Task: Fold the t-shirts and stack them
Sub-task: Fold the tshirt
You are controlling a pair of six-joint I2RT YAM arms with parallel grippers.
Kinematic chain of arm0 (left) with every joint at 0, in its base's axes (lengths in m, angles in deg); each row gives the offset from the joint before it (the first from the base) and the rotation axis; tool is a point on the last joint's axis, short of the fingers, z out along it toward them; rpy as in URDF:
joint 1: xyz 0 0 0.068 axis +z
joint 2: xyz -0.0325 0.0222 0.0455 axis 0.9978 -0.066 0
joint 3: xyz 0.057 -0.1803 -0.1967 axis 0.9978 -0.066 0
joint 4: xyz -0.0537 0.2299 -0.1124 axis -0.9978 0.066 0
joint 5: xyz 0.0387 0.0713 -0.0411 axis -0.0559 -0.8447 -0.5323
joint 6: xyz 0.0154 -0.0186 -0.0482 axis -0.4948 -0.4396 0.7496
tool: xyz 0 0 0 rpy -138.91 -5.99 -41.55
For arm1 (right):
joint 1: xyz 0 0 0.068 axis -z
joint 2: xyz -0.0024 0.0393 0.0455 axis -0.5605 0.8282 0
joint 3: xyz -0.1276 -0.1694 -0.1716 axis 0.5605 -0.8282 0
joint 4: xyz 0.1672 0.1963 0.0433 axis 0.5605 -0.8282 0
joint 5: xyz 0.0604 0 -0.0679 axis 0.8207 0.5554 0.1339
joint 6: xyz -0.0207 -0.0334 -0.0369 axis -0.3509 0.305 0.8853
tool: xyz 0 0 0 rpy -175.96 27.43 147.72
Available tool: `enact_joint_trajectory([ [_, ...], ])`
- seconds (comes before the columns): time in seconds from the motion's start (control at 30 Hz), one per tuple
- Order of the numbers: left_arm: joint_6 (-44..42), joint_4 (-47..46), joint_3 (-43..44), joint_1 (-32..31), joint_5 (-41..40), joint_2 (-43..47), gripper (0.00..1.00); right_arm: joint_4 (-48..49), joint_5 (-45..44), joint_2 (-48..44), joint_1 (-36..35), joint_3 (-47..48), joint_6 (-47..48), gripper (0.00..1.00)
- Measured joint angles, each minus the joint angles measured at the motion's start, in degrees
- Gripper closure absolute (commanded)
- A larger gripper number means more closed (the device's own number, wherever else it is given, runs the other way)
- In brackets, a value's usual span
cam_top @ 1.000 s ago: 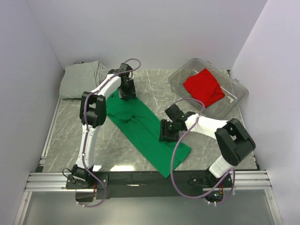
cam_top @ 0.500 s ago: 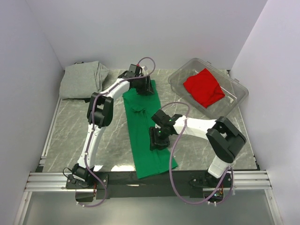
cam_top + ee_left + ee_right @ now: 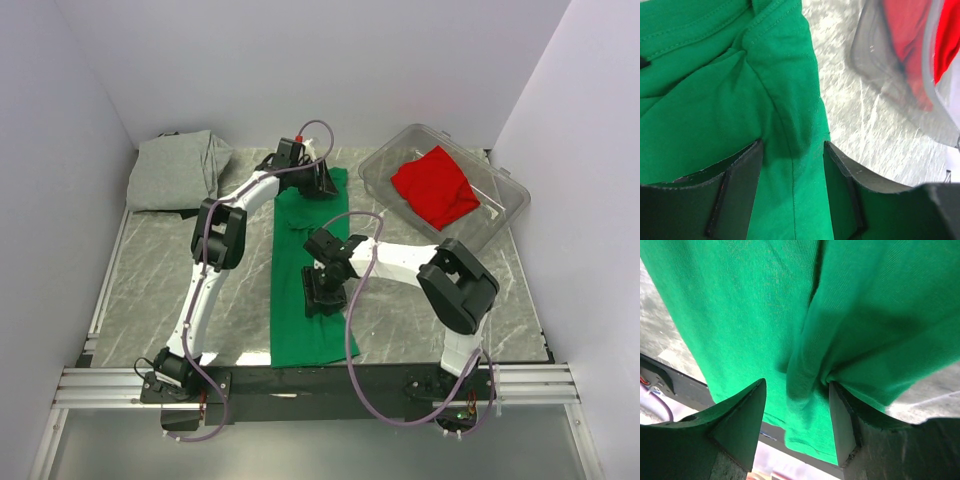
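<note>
The bright green t-shirt lies as a long strip down the table's middle, its lower end at the front edge. My left gripper presses on its far end, jaws apart, flat cloth with a seam between the fingers. My right gripper stands on the strip's lower half, open, straddling a raised ridge of green cloth. The red t-shirt lies in the clear bin. At the back left corner sits the grey t-shirt, folded.
The clear bin's rim with red cloth behind it is close to the right of my left gripper. The black front rail runs under the green shirt's lower hem. White walls close in the table on three sides.
Both grippers swung the green shirt round, from a diagonal lie to nearly straight up and down. The left gripper moved right along the back; the right gripper moved left.
</note>
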Motion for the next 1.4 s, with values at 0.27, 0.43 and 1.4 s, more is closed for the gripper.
enact_joint_trajectory([
  [0.27, 3.28, -4.66, 0.72, -0.04, 1.11, -1.38, 0.40, -1.60, -0.55, -0.07, -1.29, 1.09, 0.00, 0.37],
  [0.43, 6.75, -7.76, 0.70, -0.09, 1.03, -1.57, 0.38, -3.93, -1.57, -7.37, -2.29, -0.76, -0.50, 0.35],
  [1.4, 10.05, 9.25, -68.76, 0.26, -23.58, 72.26, 0.40, -0.83, 7.02, -25.92, -3.72, -25.59, 4.04, 0.39],
])
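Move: I have both open hands low on the green t-shirt, which lies lengthwise between them. From my right hand, the shirt's near right corner is about 10 cm back, 7 cm right and 2 cm down; the near left corner is some 12 cm back and 13 cm left. From my left hand, that near left corner is roughly 48 cm back and 14 cm left; the far right corner is about 6 cm ahead and 5 cm right, and the red t-shirt some 27 cm right, about level. My left hand eases about 3 cm forward and right, still low on the cloth, then lifts clear by nearly 20 cm and sweeps fast back and left, off the shirt towards its near end, turning some 25 degrees counter-clockwise and already coming down. My right hand hops up about 7 cm off the cloth and travels back and right, sinking low beside the near right corner. Both grippers stay open. ##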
